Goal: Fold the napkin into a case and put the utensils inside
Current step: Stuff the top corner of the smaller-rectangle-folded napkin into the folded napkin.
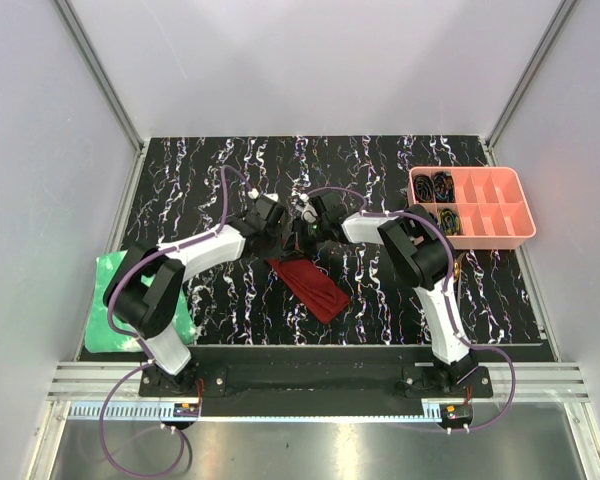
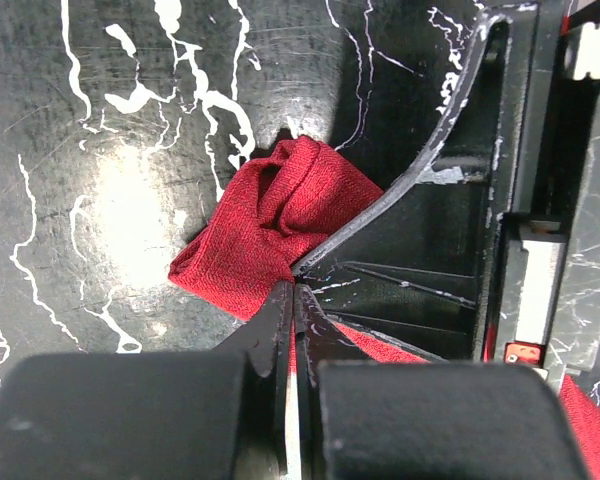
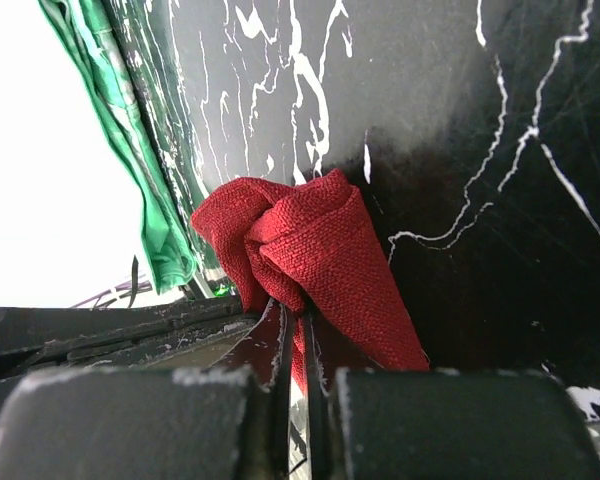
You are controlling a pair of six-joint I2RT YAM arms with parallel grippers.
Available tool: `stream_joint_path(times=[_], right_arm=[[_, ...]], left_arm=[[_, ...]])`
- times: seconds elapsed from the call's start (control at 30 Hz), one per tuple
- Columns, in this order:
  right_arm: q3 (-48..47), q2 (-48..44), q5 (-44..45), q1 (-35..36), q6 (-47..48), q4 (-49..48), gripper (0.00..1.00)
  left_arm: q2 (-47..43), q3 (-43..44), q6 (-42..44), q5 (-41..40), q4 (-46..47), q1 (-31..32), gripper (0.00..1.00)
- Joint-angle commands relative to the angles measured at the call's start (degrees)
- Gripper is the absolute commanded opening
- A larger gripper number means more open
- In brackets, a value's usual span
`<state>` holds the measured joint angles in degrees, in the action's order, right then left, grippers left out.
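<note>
The napkin (image 1: 312, 285), dark red cloth, lies as a narrow diagonal strip in the middle of the black marbled table (image 1: 230, 175). Both grippers meet at its far upper end. In the left wrist view my left gripper (image 2: 293, 292) is shut on a bunched corner of the napkin (image 2: 270, 215), with red cloth showing between the fingers. In the right wrist view my right gripper (image 3: 301, 312) is shut on a gathered fold of the napkin (image 3: 320, 245). From above, the left gripper (image 1: 283, 240) and right gripper (image 1: 305, 236) nearly touch. The utensils are partly in view beside the right arm.
A pink compartment tray (image 1: 500, 232) with dark coiled items stands at the far right. A crinkled green sheet (image 1: 115, 310) lies at the table's left edge, also seen in the right wrist view (image 3: 130, 130). The right arm's body (image 2: 540, 200) is close beside the left gripper.
</note>
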<state>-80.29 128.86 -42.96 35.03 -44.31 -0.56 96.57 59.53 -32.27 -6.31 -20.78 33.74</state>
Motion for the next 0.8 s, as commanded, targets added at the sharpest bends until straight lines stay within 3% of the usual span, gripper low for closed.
stream_joint_path(times=[0.0,0.27,0.77], right_arm=[[-1.88,1.66,1.48,1.01,0.46,0.03,0.06],[2.59,-6.33,1.12,-0.31,1.68,0.21,0.35],[3.74,-9.42,0.95,-2.07,3.18,2.05,0.42]], left_arm=[[-2.18,-0.73,-2.18,1.65,3.64,-0.07,0.00],[-1.74,-1.08,-2.10,0.86,2.49,-0.78,0.00],[-2.62,-2.49,-2.09,1.82,3.37,-0.95,0.00]])
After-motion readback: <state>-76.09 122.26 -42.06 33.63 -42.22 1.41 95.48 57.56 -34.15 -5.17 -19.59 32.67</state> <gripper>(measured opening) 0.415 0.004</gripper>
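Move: The napkin's stuffed top corner is right at the right fingertips, 1 cm to their left and about 1 cm below. The napkin's far tip is about 2 cm ahead and 3 cm left, and its near end about 11 cm back and 7 cm right. From the left fingertips, the stuffed corner is roughly 1 cm ahead, 2 cm right and 1 cm below. The right fingers open at the stuffed corner and back out, up about 2.5 cm and 2 cm right. ##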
